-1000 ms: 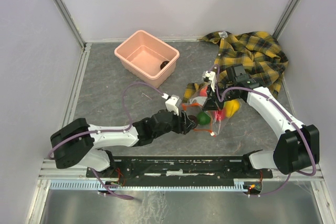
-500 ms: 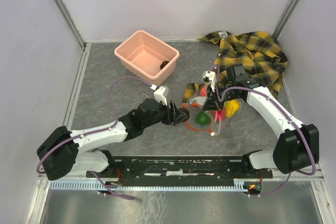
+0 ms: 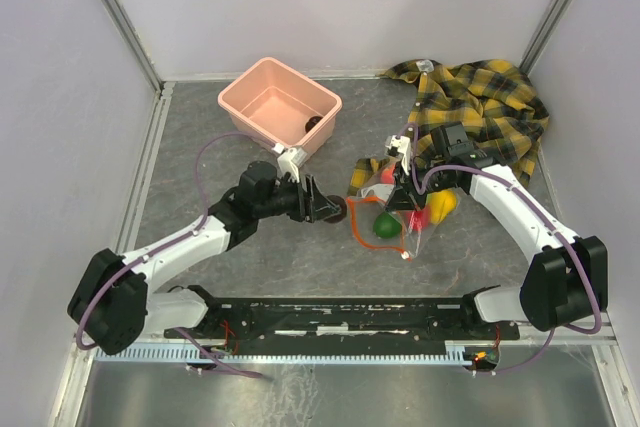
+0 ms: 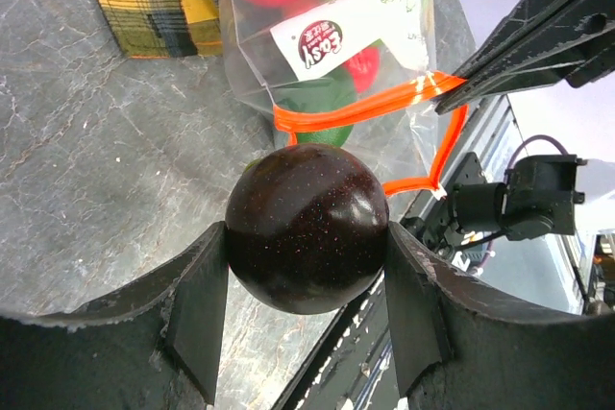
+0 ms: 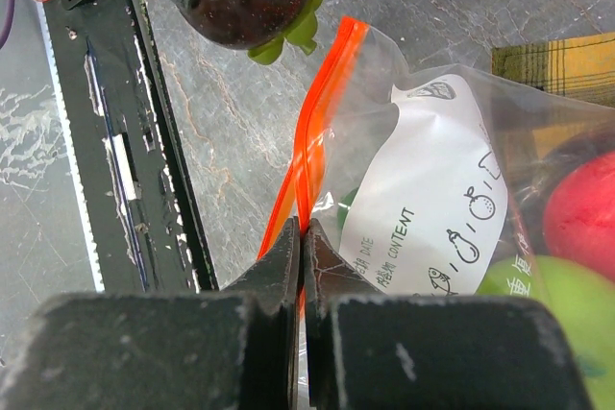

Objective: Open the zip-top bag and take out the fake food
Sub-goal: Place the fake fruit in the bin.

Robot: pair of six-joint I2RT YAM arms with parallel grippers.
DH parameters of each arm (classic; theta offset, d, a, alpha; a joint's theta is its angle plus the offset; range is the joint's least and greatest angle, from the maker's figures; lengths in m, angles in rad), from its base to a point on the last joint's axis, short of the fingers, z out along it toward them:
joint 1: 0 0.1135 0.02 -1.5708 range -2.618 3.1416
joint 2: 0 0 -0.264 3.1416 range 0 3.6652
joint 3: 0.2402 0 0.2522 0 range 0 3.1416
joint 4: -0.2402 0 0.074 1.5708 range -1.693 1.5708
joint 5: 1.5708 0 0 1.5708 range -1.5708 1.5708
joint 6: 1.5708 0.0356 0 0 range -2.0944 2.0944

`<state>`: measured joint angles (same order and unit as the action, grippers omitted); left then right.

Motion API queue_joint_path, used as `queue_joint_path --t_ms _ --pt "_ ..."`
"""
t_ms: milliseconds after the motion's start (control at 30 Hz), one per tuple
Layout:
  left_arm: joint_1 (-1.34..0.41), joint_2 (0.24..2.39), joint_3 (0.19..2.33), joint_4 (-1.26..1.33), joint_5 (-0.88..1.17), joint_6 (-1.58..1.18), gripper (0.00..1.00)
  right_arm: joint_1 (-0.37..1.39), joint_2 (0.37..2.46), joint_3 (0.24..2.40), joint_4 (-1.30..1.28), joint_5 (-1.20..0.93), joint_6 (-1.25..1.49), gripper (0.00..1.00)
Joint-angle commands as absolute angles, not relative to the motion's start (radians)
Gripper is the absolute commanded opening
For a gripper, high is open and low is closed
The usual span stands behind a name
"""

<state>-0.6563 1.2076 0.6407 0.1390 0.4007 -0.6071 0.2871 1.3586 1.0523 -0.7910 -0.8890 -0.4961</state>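
Observation:
The clear zip-top bag [image 3: 398, 215] lies on the grey table right of centre, its orange-red zip strip [image 5: 325, 108] open in a loop. My right gripper [image 3: 404, 197] is shut on one side of that strip [image 4: 404, 98]. Fake food is still inside: a dark green piece [image 3: 384, 226], a red one [image 3: 420, 215] and a yellow one [image 3: 443, 204]. My left gripper [image 3: 333, 211] is shut on a glossy dark purple-brown fruit [image 4: 307, 228] with a green stem [image 5: 283, 40], held just left of the bag's mouth and clear of it.
A pink tub [image 3: 262, 82] stands at the back left with one dark piece [image 3: 312, 125] in it. A yellow-and-black plaid shirt [image 3: 485, 107] lies bunched at the back right, partly under the bag. A black rail [image 3: 350, 319] runs along the near edge.
My left arm has pulled back out of the bag and swung left and away, carrying the dark fruit. The right gripper and the bag have stayed put.

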Motion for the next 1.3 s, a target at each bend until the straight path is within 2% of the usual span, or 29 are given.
queue_joint_path --t_ms 0,667,1267 --pt "-0.618 1.193 0.707 0.130 0.539 -0.545 0.38 0.285 1.360 1.096 -0.788 -0.903 -0.514 0.02" --pt "-0.423 1.250 0.817 0.195 0.583 -0.544 0.39 0.285 1.364 1.098 -0.795 -0.901 -0.516 0.02" --pt "-0.331 1.331 0.898 0.276 0.583 -0.578 0.39 0.285 1.366 1.098 -0.797 -0.903 -0.517 0.02"
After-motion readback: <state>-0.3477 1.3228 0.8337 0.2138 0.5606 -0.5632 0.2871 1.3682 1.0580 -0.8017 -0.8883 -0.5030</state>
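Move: Ahead and to the left is the bin, its middle about 24 cm farther out and 12 cm left of the left hand, roughly 11 cm lower. The dark fruit already in it lies some 20 cm ahead and 4 cm left. The green fruit at the bag's mouth is about 13 cm to the right and level with this hand, the bag's middle 16 cm right and 2 cm ahead, both low. From the right hand, the bin is about 25 cm ahead and 29 cm left. Carrying the dark round fruit still gripped between its fingers, the left hand first lifts, then swings forward towards the bin's near side: about 10 cm forward, 6 cm up and 5 cm left, away from the open bag. The fingers keep their opening while the wrist tips up slightly and turns counter-clockwise, each by under 10 degrees. ##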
